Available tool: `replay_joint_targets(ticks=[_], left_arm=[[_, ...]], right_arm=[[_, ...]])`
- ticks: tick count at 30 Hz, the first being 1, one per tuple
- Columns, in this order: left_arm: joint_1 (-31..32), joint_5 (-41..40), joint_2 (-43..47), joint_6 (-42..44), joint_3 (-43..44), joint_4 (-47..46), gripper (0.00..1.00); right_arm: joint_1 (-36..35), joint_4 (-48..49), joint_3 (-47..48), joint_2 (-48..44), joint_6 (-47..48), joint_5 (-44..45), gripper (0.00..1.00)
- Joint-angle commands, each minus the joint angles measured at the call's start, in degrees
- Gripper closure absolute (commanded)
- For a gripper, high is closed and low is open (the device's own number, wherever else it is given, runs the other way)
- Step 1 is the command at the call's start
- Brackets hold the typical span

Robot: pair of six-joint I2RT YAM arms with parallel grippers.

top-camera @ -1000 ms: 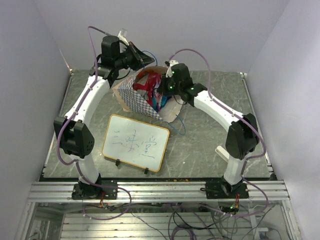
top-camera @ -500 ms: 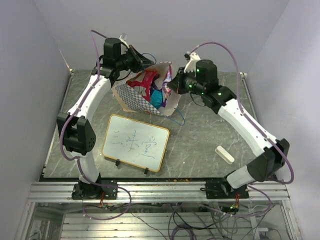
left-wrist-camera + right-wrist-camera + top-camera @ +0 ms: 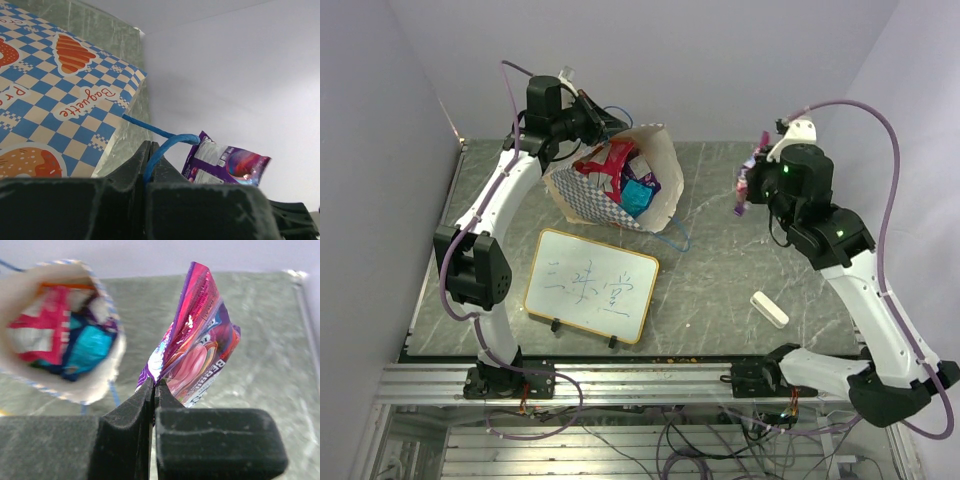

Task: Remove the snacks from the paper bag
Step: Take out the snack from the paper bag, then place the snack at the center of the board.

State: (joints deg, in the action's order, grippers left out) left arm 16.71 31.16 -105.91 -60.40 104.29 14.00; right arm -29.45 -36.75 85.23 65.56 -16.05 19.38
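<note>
The tan paper bag (image 3: 582, 190) with a blue-white chequered band lies tipped, mouth toward the right, holding a red-white packet (image 3: 610, 165) and a teal packet (image 3: 638, 195). My left gripper (image 3: 592, 112) is shut on the bag's blue cord handle (image 3: 165, 145) behind the bag. My right gripper (image 3: 745, 190) is shut on the corner of a purple-pink snack packet (image 3: 197, 357) and holds it in the air right of the bag. That packet shows in the top view (image 3: 748, 178) and the left wrist view (image 3: 225, 165). The bag's open mouth (image 3: 62, 330) shows in the right wrist view.
A framed whiteboard (image 3: 590, 285) with writing stands on the table in front of the bag. A white eraser block (image 3: 769, 309) lies at the front right. Grey walls close in the back and both sides.
My right gripper has pulled the purple packet out of the bag's mouth and carried it up and to the right, well away from the bag. The left gripper keeps holding the handle.
</note>
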Motion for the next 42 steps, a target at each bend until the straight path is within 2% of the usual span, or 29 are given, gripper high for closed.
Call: replay_joint_targets(ticks=[1,5,11,14,18,22,23,25,27,29,31,33,35,42], left_arm=[[-0.1,0.12,1.74,2.54,2.43,1.28,0.93],[0.2,-1.87,2.22,5.49,3.88,4.47,0.93],[1.95,-4.94,2.11,10.21,6.16,10.54,0.93],[3.04,-7.16,2.39,12.41,8.1,15.09,0.93],[3.74,-9.94,5.59,12.92,4.4,14.36,0.93],[4.37,-10.3,6.06,13.02,5.3,15.74,0.93],[4.49,-9.47,5.79,12.83,5.65,15.58,0.93],[5.12,-8.98,5.76,12.85,5.83,14.76,0.93],[5.91,-9.14,6.43,12.67,4.83,12.4,0.93],[6.57,-10.16,7.29,13.11,3.47,10.68,0.93],[6.84,-10.72,7.9,13.35,2.25,9.44,0.93],[6.93,-10.66,7.92,13.8,1.94,9.25,0.93],[7.01,-10.54,7.7,14.48,2.77,10.22,0.93],[7.2,-9.98,8.61,13.64,1.2,10.67,0.93]], right_arm=[[3.8,-8.81,-3.25,0.52,-0.26,13.93,1.0],[9.38,-13.41,-7.18,3.6,-1.83,14.47,1.0],[17.67,-15.2,-11.2,11.73,-0.65,10.0,1.0],[18.57,-11.84,-12.51,15.05,0.3,7.69,1.0],[18.74,-5.52,-11.88,21.87,-0.19,3.0,1.0],[19.36,3.6,-8.36,31.64,-1.57,-9.69,1.0],[19.47,5.01,-6.94,34.14,-0.8,-12.47,0.97],[19.54,3.24,-1.98,39.5,0.87,-14.59,0.76],[19.56,-2.09,3.94,43.38,2.07,-15.96,0.7],[19.56,-2.65,3.93,41.69,3.88,-18.77,0.62],[19.65,-0.53,-0.12,36.79,4.17,-20.48,0.39],[19.61,1.53,-5.74,31.79,3.98,-21.17,0.25],[19.73,1.64,-8.85,28.13,3.51,-21.6,0.19],[19.74,0.31,-14.45,20.17,4.55,-30.63,0.18]])
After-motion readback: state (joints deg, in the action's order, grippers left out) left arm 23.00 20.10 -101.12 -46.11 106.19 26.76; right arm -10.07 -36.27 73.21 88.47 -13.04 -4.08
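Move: The Fox's candy packet is already pinched in the right hand; the bare table spot for it lies about 13 cm ahead, 9 cm to the right and some 36 cm below. The eraser sits about 9 cm back and 14 cm right, at table height. The paper bag stands about 11 cm ahead, 21 cm left and 24 cm below. From the left hand, holding the bag's blue handle, the spot is roughly 30 cm right, 2 cm back and 33 cm down. The candy packet is carried down about 30 cm in the right grip, swinging right first, then forward and back left over the bare table, the hand tipping some 40 degrees towards pointing down. Near the bottom the fingers open wide and let go of the packet, then rise and draw back about 6 cm. The left hand keeps the bag's handle, easing back about 4 cm with a slight roll. ##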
